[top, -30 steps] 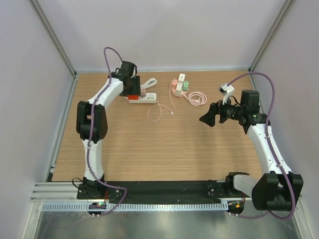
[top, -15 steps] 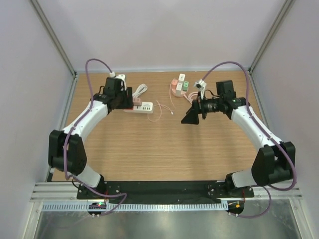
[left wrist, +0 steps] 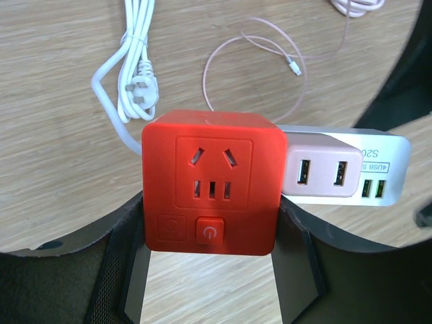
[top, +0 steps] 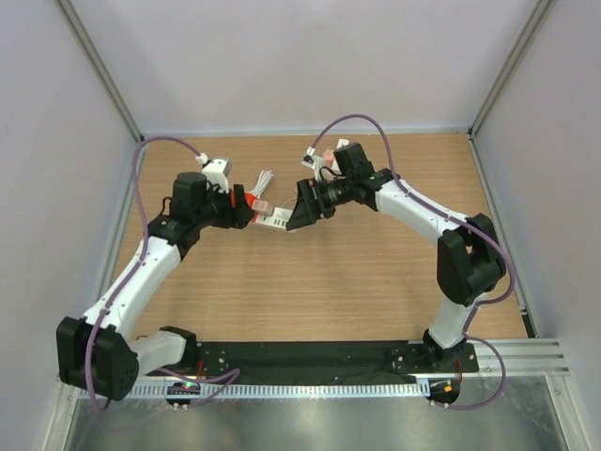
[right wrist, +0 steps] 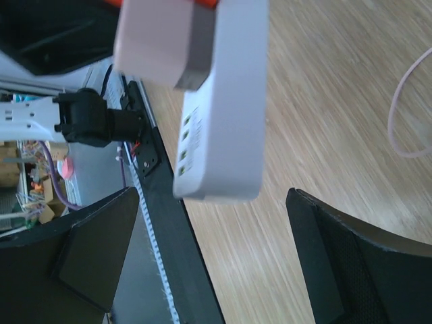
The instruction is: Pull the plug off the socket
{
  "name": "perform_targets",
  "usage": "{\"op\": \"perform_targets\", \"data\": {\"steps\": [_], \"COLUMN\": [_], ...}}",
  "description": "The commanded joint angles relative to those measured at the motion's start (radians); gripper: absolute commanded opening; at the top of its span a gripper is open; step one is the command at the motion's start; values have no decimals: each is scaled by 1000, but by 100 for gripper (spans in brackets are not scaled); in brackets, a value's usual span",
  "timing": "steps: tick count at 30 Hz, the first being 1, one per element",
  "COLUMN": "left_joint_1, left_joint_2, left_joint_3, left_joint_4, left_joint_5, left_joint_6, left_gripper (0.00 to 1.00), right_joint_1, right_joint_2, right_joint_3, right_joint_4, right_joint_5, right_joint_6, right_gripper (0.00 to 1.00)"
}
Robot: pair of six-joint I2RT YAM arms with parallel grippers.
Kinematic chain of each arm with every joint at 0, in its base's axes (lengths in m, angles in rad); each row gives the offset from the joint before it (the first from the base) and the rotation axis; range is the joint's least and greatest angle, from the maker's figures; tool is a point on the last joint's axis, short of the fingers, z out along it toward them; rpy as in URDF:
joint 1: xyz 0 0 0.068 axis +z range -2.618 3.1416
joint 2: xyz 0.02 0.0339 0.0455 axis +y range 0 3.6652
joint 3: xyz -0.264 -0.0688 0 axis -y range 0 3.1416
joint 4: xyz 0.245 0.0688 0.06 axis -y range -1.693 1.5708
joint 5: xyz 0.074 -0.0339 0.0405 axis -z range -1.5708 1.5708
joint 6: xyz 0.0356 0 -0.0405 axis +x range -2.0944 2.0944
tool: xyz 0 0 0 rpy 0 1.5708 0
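Note:
A red cube plug (left wrist: 210,182) sits on a white power strip (left wrist: 381,177), beside a pink USB adapter (left wrist: 320,173). My left gripper (left wrist: 209,270) is shut on the red cube, with a finger pressed on each side. In the top view the red cube (top: 251,201) and the strip (top: 275,220) lie between my two grippers. My right gripper (top: 299,209) is open at the strip's right end. In the right wrist view the strip (right wrist: 223,115) and the pink adapter (right wrist: 158,40) are just ahead of my open right gripper (right wrist: 216,250), not between its fingers.
The strip's bundled white cord and plug (left wrist: 135,74) lie behind it on the wooden table. A thin pink cable (left wrist: 270,67) loops next to it. Small chargers (top: 342,145) stand at the back, partly hidden by the right arm. Grey walls close off three sides.
The right arm swung in toward the strip. The left gripper, on the red cube, drew the strip nearer. The right gripper moved left to the strip's right end.

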Motion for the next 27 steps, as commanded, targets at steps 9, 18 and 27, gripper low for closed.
{"op": "perform_targets", "data": {"steps": [9, 18, 27], "left_joint_1": [4, 3, 1], "left_joint_2": [-153, -169, -179], "left_joint_3": [-101, -138, -149], "left_joint_4": [217, 252, 268], "left_joint_5": [123, 126, 139], "left_joint_6": [15, -13, -25], "left_gripper": [0, 0, 0], "right_joint_1": [91, 125, 124], "right_joint_2": [72, 84, 78], "right_joint_3": [54, 14, -5], "right_joint_4": [82, 139, 185], "right_joint_5": [57, 41, 30], "right_joint_6": [256, 334, 374], "right_gripper": [100, 81, 7]}}
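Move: The left gripper already holds the red plug, with the socket strip hanging from it. The strip's free end is about 11 cm to the left hand's right, 3 cm back and 2 cm lower. From the right hand that free end lies roughly 5 cm to the left, level fore and aft, 2 cm down. The pink USB cube is some 12 cm left of the right hand and 1 cm ahead, the red plug 16 cm left and 3 cm ahead, both about at its height. Keep the left grip on the red plug, drawing it back about 2.5 cm and then holding it there. Bring the open right gripper some 5 cm left onto the strip's free end, sinking and easing back a little, and roll the wrist about 15 degrees to line up with the strip. Then close the right fingers until they pinch its sides. ##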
